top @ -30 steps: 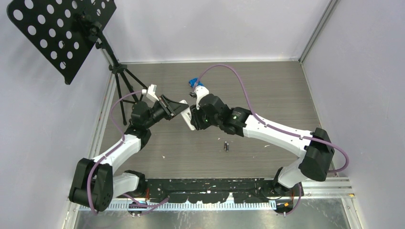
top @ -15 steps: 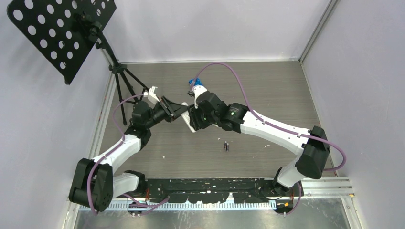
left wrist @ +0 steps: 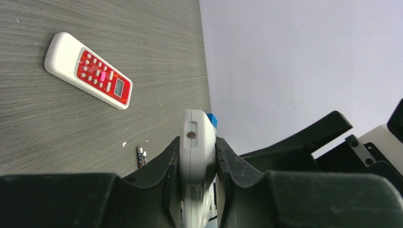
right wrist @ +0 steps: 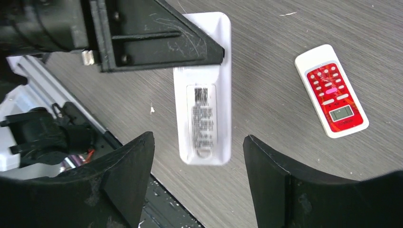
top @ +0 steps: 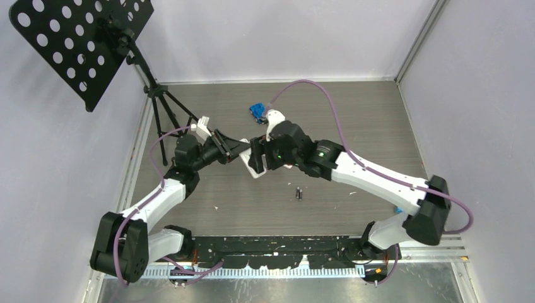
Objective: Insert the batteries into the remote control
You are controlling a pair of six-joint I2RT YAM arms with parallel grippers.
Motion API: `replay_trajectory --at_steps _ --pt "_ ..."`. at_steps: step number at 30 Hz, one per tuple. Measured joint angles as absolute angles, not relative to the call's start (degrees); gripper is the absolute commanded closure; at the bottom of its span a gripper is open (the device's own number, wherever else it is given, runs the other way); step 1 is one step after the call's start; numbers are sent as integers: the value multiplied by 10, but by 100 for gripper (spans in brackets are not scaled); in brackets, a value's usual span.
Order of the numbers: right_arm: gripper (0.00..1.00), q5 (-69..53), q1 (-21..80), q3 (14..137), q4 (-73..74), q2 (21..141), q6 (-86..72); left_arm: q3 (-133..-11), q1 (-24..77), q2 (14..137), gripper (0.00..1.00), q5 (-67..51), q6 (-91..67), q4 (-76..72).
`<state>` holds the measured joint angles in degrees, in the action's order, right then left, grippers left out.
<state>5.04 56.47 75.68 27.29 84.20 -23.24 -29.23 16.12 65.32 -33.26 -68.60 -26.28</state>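
My left gripper [left wrist: 197, 147] is shut on the edges of a white remote control [left wrist: 195, 142], held above the table. In the right wrist view its back [right wrist: 203, 114] shows a printed label, and the end by the left fingers [right wrist: 152, 38] looks hollow. My right gripper [right wrist: 198, 137] stands open just off the remote's free end, touching nothing. From above, the two grippers [top: 235, 148] [top: 258, 155] meet mid-table around the remote [top: 251, 166]. Two batteries [top: 299, 192] [left wrist: 141, 156] lie side by side on the table, nearer the front.
A second remote with a red face [right wrist: 331, 90] [left wrist: 88, 70] lies flat on the table. A blue object [top: 256, 111] sits behind the right wrist. A black perforated music stand [top: 82, 44] on a tripod [top: 161, 104] fills the back left corner. Walls enclose the table.
My right gripper has opened wide, let go of the white remote and risen slightly. The left gripper still holds the remote in about the same place.
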Motion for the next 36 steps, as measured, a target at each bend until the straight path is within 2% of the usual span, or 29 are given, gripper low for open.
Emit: replay_trajectory --at_steps 7,11,16,27,36 --pt "26 73 557 641 182 684 -317 -300 161 651 100 -339 -696 -259" --pt "28 85 556 611 144 652 -358 -302 161 648 100 -351 -716 -264" --pt "33 86 556 583 126 661 -402 -305 161 648 100 -367 -742 -277" --pt "55 82 556 582 119 712 -420 -309 161 643 100 -387 -776 -302" --pt "58 80 555 595 88 737 -421 -309 161 641 100 -400 -781 -302"
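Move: The white remote, held by the left fingers at its far end with its labelled back towards the right hand, has its middle about 3 cm ahead of the right hand, 3 cm to its left and 1 cm below. The red-buttoned remote lies on the table about 7 cm to the right hand's right, 1 cm ahead and 18 cm below; the spare batteries are some 15 cm right, 13 cm back and 19 cm below. From the left hand, the white remote's middle is about 3 cm back, 2 cm right and 1 cm below. The right fingertips end close about the white remote's free end, though touch can't be made out. That hand first swings up about 6 cm, to the right and slightly back, rolling its left side up some 20 degrees and turning clockwise, then sinks back leftward and forward while its wide fingers narrow. The left hand keeps its grip and lifts the remote about 4 cm, drawing it slightly back. ##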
